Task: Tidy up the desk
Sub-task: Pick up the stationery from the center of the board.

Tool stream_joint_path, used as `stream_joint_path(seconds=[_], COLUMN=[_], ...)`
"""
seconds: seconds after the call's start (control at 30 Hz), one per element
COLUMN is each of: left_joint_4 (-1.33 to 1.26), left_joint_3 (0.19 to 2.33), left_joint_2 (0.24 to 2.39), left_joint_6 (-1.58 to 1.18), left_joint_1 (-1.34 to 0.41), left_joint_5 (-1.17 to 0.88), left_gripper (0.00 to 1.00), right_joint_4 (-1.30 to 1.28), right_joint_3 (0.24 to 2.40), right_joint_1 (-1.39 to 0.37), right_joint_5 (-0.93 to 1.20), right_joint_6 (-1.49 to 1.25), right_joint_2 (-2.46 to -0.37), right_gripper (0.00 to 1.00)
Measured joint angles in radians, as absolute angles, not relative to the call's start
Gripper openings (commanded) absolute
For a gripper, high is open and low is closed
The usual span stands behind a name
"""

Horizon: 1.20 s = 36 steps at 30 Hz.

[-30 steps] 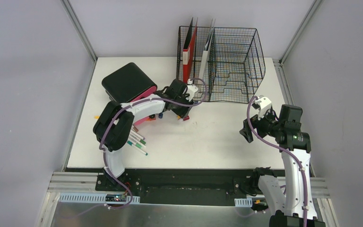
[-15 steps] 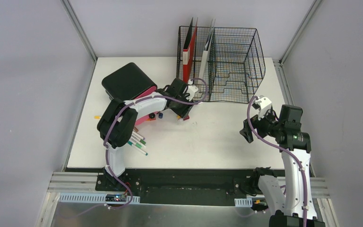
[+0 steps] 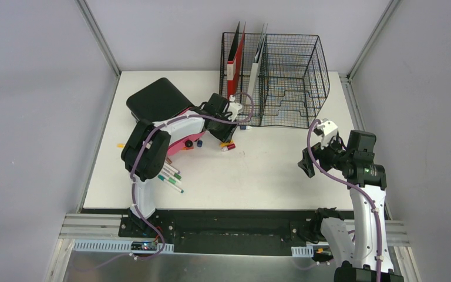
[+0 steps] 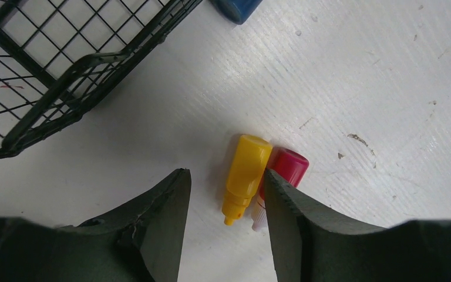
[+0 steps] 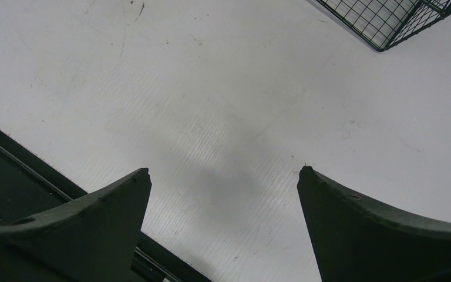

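The desk (image 3: 270, 170) is a white tabletop. My left gripper (image 3: 225, 135) is open and low over the desk by the near left corner of the black wire rack (image 3: 288, 76). In the left wrist view my left gripper (image 4: 226, 176) has a yellow marker cap (image 4: 245, 176) lying on the desk between its fingertips. A red cap (image 4: 286, 166) lies beside it against the right finger. Both caps show in the top view (image 3: 228, 147). My right gripper (image 3: 305, 165) is open and empty above bare desk at the right, as the right wrist view (image 5: 223, 171) also shows.
A black and pink pencil case (image 3: 158, 103) lies at the back left. Several markers (image 3: 170, 176) lie near the left arm's elbow. Small loose caps (image 3: 198, 143) lie by the case. The rack holds a red folder (image 3: 235, 59). A blue cap (image 4: 238, 7) lies by the rack.
My left gripper has drawn back a little toward the far left. The yellow and red caps now lie uncovered on the desk. The right arm has not moved.
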<state>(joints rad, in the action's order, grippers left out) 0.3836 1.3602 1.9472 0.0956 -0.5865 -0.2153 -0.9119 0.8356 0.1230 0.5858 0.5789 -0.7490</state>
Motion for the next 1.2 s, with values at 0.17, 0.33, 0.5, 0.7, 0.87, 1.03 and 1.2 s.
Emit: stream_joint_path(seconds=[0.17, 0.33, 0.5, 0.7, 0.87, 1.03, 1.2], left_joint_4=[0.387, 0.394, 0.394, 0.396, 0.378, 0.371, 0.353], left_joint_3=[1.364, 1.372, 1.373, 1.374, 1.348, 1.25, 1.172], left_joint_2=[1.983, 1.994, 1.996, 1.998, 1.977, 1.869, 1.696], left_joint_6=[0.095, 0.093, 0.089, 0.068, 0.046, 0.023, -0.004], left_joint_1=[-0.588, -0.588, -0.588, -0.588, -0.591, -0.61, -0.619], left_joint_5=[-0.218, -0.219, -0.215, -0.189, -0.18, -0.144, -0.124], left_gripper=[0.49, 0.48, 0.33, 0.03, 0.0, 0.0, 0.0], right_joint_4=[-0.912, -0.913, -0.914, -0.914, -0.918, -0.918, -0.919], right_joint_3=[0.836, 0.836, 0.836, 0.836, 0.836, 0.836, 0.836], right_joint_1=[0.123, 0.124, 0.126, 0.126, 0.126, 0.127, 0.128], right_joint_5=[0.589, 0.589, 0.589, 0.59, 0.592, 0.592, 0.592], right_joint_6=[0.579, 0.579, 0.58, 0.582, 0.582, 0.583, 0.583], right_joint_2=[-0.749, -0.749, -0.749, -0.748, -0.744, -0.741, -0.741], right_gripper=[0.99, 0.99, 0.99, 0.99, 0.99, 0.99, 0.99])
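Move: The yellow bottle lies almost under the left hand's half-open fingers, about 1 cm ahead, 1 cm right and 3 cm below. The red bottle lies against it, some 1 cm back and 2 cm right of the hand. The blue bottle is roughly 6 cm ahead and 7 cm right; the open pink drawer is level with the hand, about 13 cm left. From the right hand, the yellow bottle is some 16 cm ahead, 24 cm left and 16 cm below. Around the yellow bottle, its red neighbour left outside the grip, the left hand sinks about 2 cm, pauses and shuts its fingers, pinching the bottle from both sides. Then it lifts, slowly at first, about 6 cm up while drawing back some 3 cm and a little left towards the open drawer, with the grip kept. ##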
